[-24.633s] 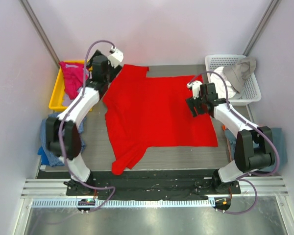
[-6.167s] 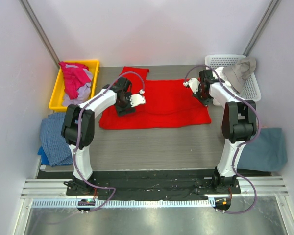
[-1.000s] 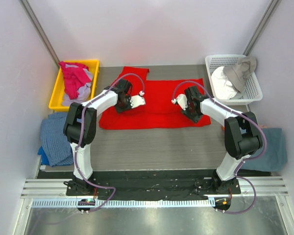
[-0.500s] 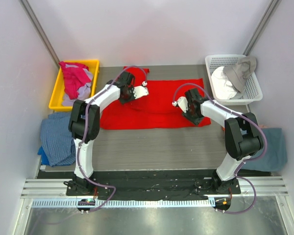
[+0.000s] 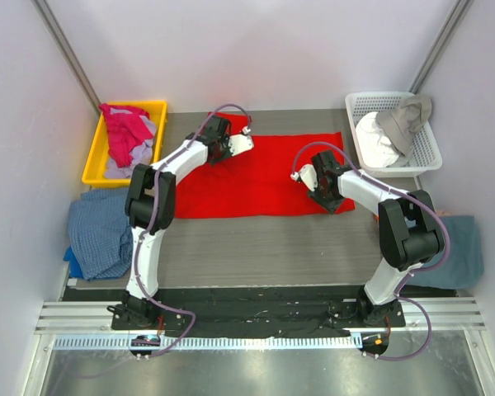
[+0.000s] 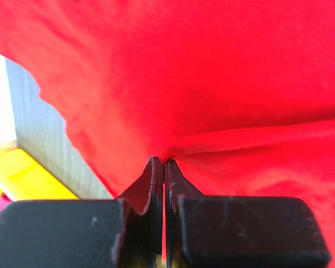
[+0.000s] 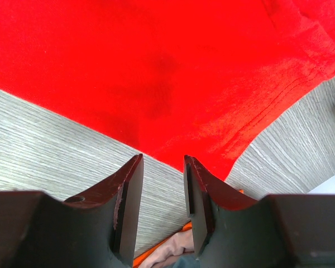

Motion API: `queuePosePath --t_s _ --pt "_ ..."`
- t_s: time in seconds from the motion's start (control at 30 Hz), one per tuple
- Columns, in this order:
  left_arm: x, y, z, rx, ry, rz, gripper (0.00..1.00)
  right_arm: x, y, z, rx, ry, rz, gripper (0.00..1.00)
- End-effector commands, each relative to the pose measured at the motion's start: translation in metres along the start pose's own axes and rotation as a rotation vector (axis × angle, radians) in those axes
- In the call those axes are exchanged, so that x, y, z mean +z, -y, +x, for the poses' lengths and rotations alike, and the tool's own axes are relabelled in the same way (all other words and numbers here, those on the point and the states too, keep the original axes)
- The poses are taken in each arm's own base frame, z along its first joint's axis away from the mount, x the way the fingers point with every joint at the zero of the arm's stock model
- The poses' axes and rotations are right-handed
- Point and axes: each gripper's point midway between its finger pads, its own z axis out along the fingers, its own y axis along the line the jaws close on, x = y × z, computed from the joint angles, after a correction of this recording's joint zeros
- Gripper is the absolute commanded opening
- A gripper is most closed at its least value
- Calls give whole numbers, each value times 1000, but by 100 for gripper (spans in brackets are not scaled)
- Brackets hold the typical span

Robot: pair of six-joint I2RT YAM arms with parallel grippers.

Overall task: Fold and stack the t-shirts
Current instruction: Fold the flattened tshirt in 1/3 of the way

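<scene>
A bright red t-shirt (image 5: 268, 169) lies folded into a wide band across the middle of the table, and it fills the left wrist view (image 6: 212, 67). My left gripper (image 5: 221, 153) is at the shirt's far left, by the sleeve. It is shut (image 6: 164, 163) on a pinch of the red cloth, which puckers at the tips. My right gripper (image 5: 330, 202) hangs over the shirt's near right corner. It is open (image 7: 162, 159), its fingertips above bare table just off the red hem (image 7: 156, 56), with nothing between them.
A yellow bin (image 5: 95, 161) at the far left holds magenta-pink and pale cloth (image 5: 125, 132). A white basket (image 5: 421, 153) at the far right holds grey and white cloth. Blue cloth (image 5: 99, 231) lies at the left edge and teal cloth (image 5: 458, 247) at the right edge.
My left gripper has moved down and to the right, up to the sleeve, and has shut on the red cloth. The right gripper has barely moved.
</scene>
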Motion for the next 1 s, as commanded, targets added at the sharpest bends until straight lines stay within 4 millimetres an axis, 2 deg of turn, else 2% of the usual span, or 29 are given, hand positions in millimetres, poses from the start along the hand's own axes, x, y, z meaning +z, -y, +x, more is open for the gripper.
queuePosePath --t_s 0.0,0.27,0.4,0.73,0.83,0.87,0.97 --pt "-5 -38 -28 -21 72 -145 0 -7 9 -8 24 21 31 42" --pt "-2 -34 -48 22 91 -162 0 -6 9 -8 25 22 30 42" --pt "2 -33 -48 28 77 -172 5 -4 8 -6 20 15 30 42" --pt "1 -28 -48 26 79 -179 5 0 4 -6 23 16 20 42" --pt "0 -27 -50 23 83 -182 14 1 3 -5 23 13 19 42" --pt "0 -27 -50 18 83 -190 24 1 4 -4 22 13 19 42" --pt "-1 -27 -53 -2 93 -197 40 1 3 -3 24 13 19 42"
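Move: My left hand is pinching the folded part of the red t-shirt just above the table. The spot where it will be let go lies about 2 cm ahead, 3 cm to the right and 1 cm lower. The shirt's far sleeve is some 11 cm ahead and 2 cm right of this hand, the yellow bin about 27 cm left and 4 cm ahead. From my right hand, the spot lies roughly 29 cm left and 19 cm forward. I draw the pinched cloth with my left hand about 3 cm to the right and 2 cm forward, skimming low over the t-shirt and away from the yellow bin, fingertips tilting slightly more forward. Once I have all but stopped, I open the fingers about a third of the way, letting go of the cloth. ##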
